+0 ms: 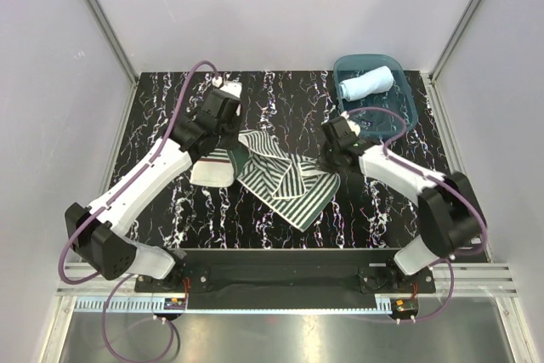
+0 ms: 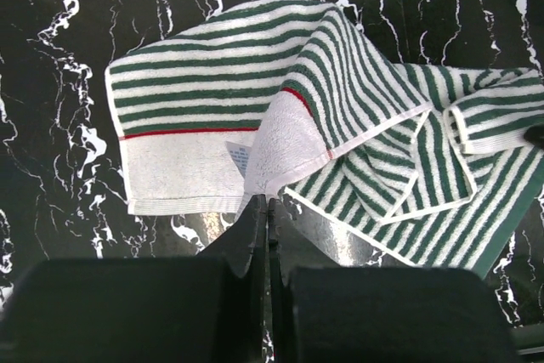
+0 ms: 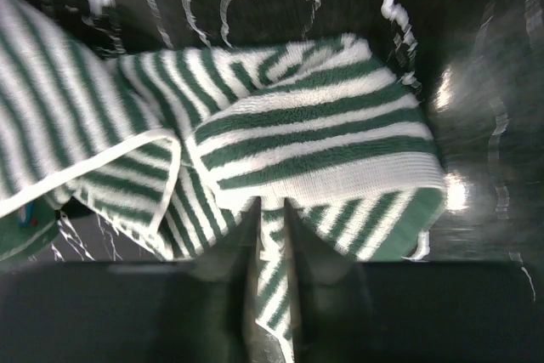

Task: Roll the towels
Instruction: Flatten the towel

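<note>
The green-and-white striped towel (image 1: 280,174) lies crumpled in the middle of the black marbled table (image 1: 382,210), one part folded over itself. My left gripper (image 1: 231,144) is at its left end, shut on a white corner beside the red-lined band (image 2: 265,201). My right gripper (image 1: 328,162) is at the towel's right end, and its fingers are slightly parted and empty, with striped cloth beyond them. The light blue towel (image 1: 367,83) lies rolled inside the teal tub (image 1: 408,99) at the back right.
The teal tub stands at the table's far right corner, just behind my right arm. Grey walls with metal frame posts close in the table on three sides. Bare marbled surface shows in front of the towel and at the far left.
</note>
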Controlling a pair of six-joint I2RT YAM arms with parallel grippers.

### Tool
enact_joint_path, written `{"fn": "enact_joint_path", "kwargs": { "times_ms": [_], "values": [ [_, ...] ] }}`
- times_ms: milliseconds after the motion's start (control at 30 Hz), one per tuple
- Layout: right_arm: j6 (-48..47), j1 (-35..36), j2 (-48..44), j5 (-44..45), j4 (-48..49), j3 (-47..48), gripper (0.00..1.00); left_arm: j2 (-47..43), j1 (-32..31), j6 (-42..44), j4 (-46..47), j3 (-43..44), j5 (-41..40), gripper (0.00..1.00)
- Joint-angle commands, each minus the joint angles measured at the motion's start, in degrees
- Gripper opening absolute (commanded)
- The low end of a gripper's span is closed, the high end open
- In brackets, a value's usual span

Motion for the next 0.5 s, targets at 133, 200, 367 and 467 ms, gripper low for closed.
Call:
{"fn": "enact_joint_path", "kwargs": {
  "times_ms": [133, 200, 367, 467],
  "values": [
    [-0.6, 2.3, -12.9, 4.5, 0.0, -2.2, 0.84, -3.7, 1.8, 2.7, 1.7, -1.1, 2.7, 0.00],
    [-0.9, 5.0, -11.8, 7.3, -2.2, -0.2, 0.93, -3.9, 2.3, 3.3, 1.8, -1.8, 2.9, 0.00],
    [-6.4, 9.8, -0.9, 11.4, -8.4, 6.8, 0.99, -4.7, 3.4, 4.6, 2.6, -3.5, 4.4, 0.00],
    [-11.6, 11.1, 5.8, 14.9, -13.4, 13.4, 0.95, -5.6, 4.4, 5.3, 2.8, -4.8, 4.8, 0.00]
  ]
}}
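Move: From the right hand, shut low over the towel, the folded striped flap's inner corner lies about 4 cm left, level fore and aft, some 4 cm below. The towel's near corner is some 14 cm back and 3 cm left; the blue bin stands about 23 cm ahead and 17 cm right. The left hand, holding a towel corner high, has the white end panel about 8 cm left, level, and the flap corner 16 cm right, level, both some 19 cm below. The right hand springs up about 6.5 cm as its fingers open from shut to wide, then swings left and sinks again roughly 4 cm, turning some 15 degrees with a counter-clockwise part, so that the spread fingers end just above the flap's inner corner without touching it. Meanwhile the left hand keeps its shut grip on the raised towel corner and carries that corner slowly left by some 2 cm over the white end panel's side, dipping slightly at the end. ##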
